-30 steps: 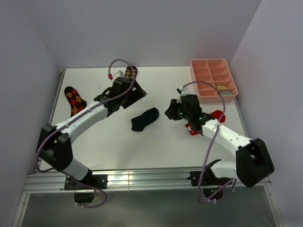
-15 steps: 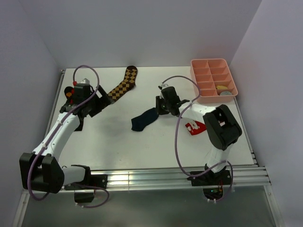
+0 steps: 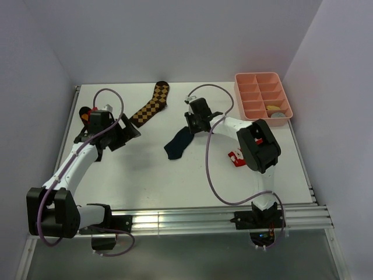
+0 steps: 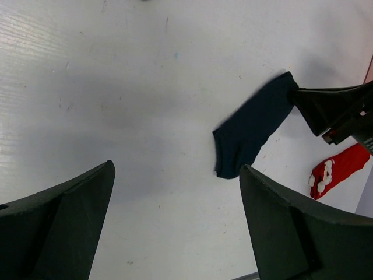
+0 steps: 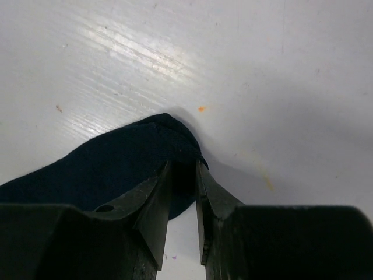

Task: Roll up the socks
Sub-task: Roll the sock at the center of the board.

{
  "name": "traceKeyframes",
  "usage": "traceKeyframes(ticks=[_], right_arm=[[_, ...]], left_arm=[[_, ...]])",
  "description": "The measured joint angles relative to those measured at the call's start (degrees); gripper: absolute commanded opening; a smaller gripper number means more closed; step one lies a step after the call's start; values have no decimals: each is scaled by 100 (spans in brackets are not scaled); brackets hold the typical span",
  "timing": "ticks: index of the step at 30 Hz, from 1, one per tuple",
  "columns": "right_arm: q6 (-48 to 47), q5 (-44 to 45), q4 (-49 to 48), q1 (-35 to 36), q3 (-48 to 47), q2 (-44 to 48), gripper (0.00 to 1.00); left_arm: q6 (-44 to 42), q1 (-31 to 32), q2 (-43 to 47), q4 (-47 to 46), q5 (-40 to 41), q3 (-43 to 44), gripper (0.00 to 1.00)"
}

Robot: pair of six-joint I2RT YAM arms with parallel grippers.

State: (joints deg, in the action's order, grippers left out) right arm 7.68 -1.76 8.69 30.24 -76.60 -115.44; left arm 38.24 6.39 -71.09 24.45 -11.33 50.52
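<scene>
A dark navy sock [image 3: 176, 144] lies flat mid-table, also visible in the left wrist view [image 4: 252, 133]. My right gripper [image 3: 190, 125] is at the sock's far end, shut on it. In the right wrist view the fingertips [image 5: 184, 169] pinch the dark fabric [image 5: 105, 169] at its rounded end. My left gripper [image 3: 126, 133] hovers open at the left, well away from the sock, with nothing between its fingers [image 4: 176, 169]. A mustard bundle [image 3: 273, 107] and a grey one [image 3: 281, 115] sit in the pink tray.
The pink compartment tray [image 3: 238, 88] stands at the back right. A brown checkered long sock [image 3: 150, 105] lies at the back centre, and an argyle sock [image 3: 85, 115] at the left behind my left arm. A red sock with white trim [image 3: 235, 156] lies under the right arm.
My left arm drew back to the left, uncovering the checkered sock. My right gripper moved left to the navy sock's far end and closed on it; the sock has swung slightly.
</scene>
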Motion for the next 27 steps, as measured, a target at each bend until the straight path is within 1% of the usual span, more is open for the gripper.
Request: traceKeyframes(ticks=[3,5,6,7,8,9,10,12,15,20,23,27], right_arm=[[-173,22,-4,9,-72,90,33],[-267,57,-24,37,13,251,38],[-323,118,-74,70,136,402,44],[-354,153,-76,116,247,544,47],[-417,245,-118,216,446,778,49],[-450,280,-120,319,577,957,54],[-522,341,-133,481,732,1204,56],[-627,444,-192,870,831,1394,60],[-802,691,-278,1528,892,1478,61],[-1104,1078,-291,2409,903,1213,61],[-1231,1248,-280,2590,903,997,61],[-1362,1440,-177,2618,903,782,60]], left_arm=[[-52,0,0,-85,7,-79,93],[-79,0,0,-107,15,-107,93],[-103,0,0,-107,24,-114,93],[-114,0,0,-109,28,-114,93],[-118,-2,0,-109,48,-114,93],[-118,-2,0,-114,63,-114,93],[-118,-7,0,-118,74,-114,93],[-118,-7,0,-118,94,-120,93],[-118,-11,0,-125,109,-140,93],[-118,-11,0,-127,111,-144,93],[-116,-22,7,-131,116,-155,93],[-116,-33,13,-127,111,-177,93]])
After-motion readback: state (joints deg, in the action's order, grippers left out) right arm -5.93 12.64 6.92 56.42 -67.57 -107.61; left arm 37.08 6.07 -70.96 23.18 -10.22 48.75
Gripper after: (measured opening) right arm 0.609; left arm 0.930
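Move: The dark sock's toe is right at the right hand's fingertips; its cuff end, the next goal, lies about 11 cm back and 7 cm left, 2 cm lower. The brown diamond sock is some 12 cm ahead and 15 cm left, the red sock 9 cm back and 24 cm right. From the left hand the cuff is roughly 14 cm right, 3 cm back and 12 cm below. The right hand lifts from the toe, arcs some 17 cm back-left and sinks at the cuff, fingers opening wider. ##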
